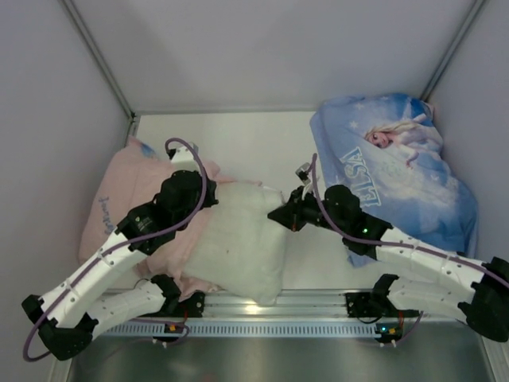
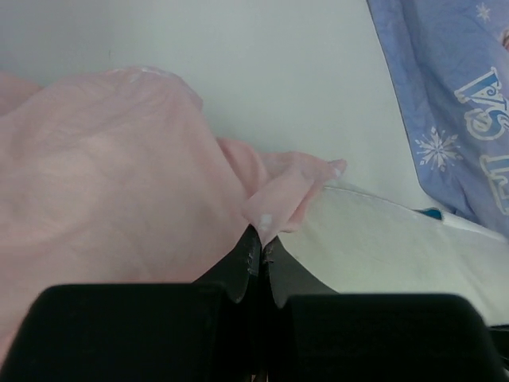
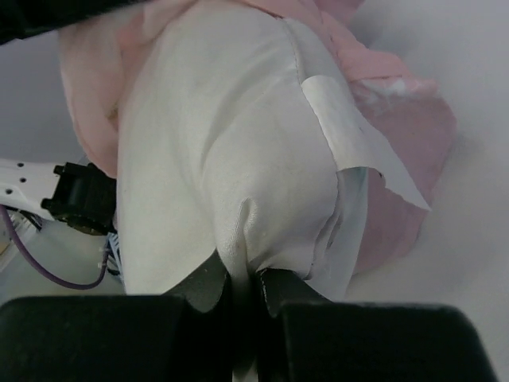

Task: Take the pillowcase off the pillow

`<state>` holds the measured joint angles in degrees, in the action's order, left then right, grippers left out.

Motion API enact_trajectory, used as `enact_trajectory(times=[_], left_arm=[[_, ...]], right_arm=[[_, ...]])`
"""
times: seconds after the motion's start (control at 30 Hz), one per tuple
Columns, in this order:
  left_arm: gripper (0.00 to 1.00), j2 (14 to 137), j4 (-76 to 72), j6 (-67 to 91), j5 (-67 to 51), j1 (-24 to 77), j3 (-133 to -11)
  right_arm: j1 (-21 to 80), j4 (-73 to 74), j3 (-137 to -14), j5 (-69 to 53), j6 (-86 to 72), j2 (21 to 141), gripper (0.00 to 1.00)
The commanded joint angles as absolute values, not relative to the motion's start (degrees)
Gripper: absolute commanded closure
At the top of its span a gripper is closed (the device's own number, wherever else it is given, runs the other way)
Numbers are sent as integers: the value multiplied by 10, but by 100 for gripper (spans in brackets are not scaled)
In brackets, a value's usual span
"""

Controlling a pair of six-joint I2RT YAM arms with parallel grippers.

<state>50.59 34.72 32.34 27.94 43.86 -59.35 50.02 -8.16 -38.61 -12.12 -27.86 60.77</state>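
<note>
The pillowcase (image 1: 119, 199) shows its pale pink face and lies bunched at the left, still round the left end of the pillow (image 1: 238, 239). The plump white pillow sticks out of it toward the right. My left gripper (image 1: 213, 191) is shut on a fold of the pink pillowcase (image 2: 111, 183) at its open edge, seen between the fingertips in the left wrist view (image 2: 262, 239). My right gripper (image 1: 277, 213) is shut on a pinch of the pillow's white cover (image 3: 223, 143) at its right end, the cloth puckered between the jaws (image 3: 246, 278).
A second pillow in blue Elsa print (image 1: 398, 167) lies at the back right, close behind the right arm. A white tag (image 3: 342, 135) hangs off the pillow's seam. Grey walls close the table at left, right and back; a metal rail (image 1: 270, 314) runs along the near edge.
</note>
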Motion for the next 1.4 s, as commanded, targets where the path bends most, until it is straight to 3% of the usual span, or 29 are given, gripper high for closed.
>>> enact_trajectory(times=[0.0,0.2,0.37,0.5,0.77,0.97,1.13,1.17,1.2,1.23,1.27,1.3,1.37], left_arm=[[100,533,330,318,297,437,-598],[100,648,323,348,280,437,-593],[100,772,318,392,344,432,-604],[100,833,354,432,338,340,-620],[100,765,351,419,331,234,-616],[100,722,352,381,296,207,-635],[99,673,266,310,68,207,-602],[85,657,251,301,-38,207,-589],[64,649,243,297,-67,207,-584],[22,638,243,300,-84,208,-578],[7,608,243,306,-90,209,-559],[1,588,246,308,-81,208,-549],[1,534,267,319,-37,208,-537]], right_arm=[[494,-55,-378,-70,-293,506,100],[494,40,-395,-48,-315,371,100],[493,89,-415,-28,-332,305,100],[494,184,-456,57,-329,245,100],[494,425,-554,298,-328,142,100],[493,466,-552,369,-346,144,100],[493,433,-514,350,-379,222,100],[493,424,-500,350,-380,232,100],[494,409,-495,352,-384,242,100],[493,401,-490,364,-385,263,100],[493,396,-484,371,-391,273,100],[493,396,-486,380,-393,301,100],[492,396,-501,386,-398,330,100]])
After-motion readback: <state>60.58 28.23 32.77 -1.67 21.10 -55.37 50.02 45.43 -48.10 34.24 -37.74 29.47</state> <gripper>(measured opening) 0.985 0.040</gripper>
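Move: Ahead and to the right of the right hand, its fingers already shut on the pillow's corner, lies the blue pillow, its middle about 14 cm out, 36 right and 12 lower. The bared part of the white pillow is centred some 6 cm back, 11 left and 8 down from this hand. The left hand still pinches the pink pillowcase, whose middle is about 15 cm to its left and 16 below; the white pillow is 8 cm back, 7 right and 14 down from it. Hauling the pillow's corner some 20 cm rightwards towards the blue pillow, the right hand rises, then sinks, keeps its grip and turns about 45 degrees clockwise. The left hand first drives down and forward about 15 cm with the pillowcase pinched, swings left, then climbs, draws back and opens wide, letting go. ##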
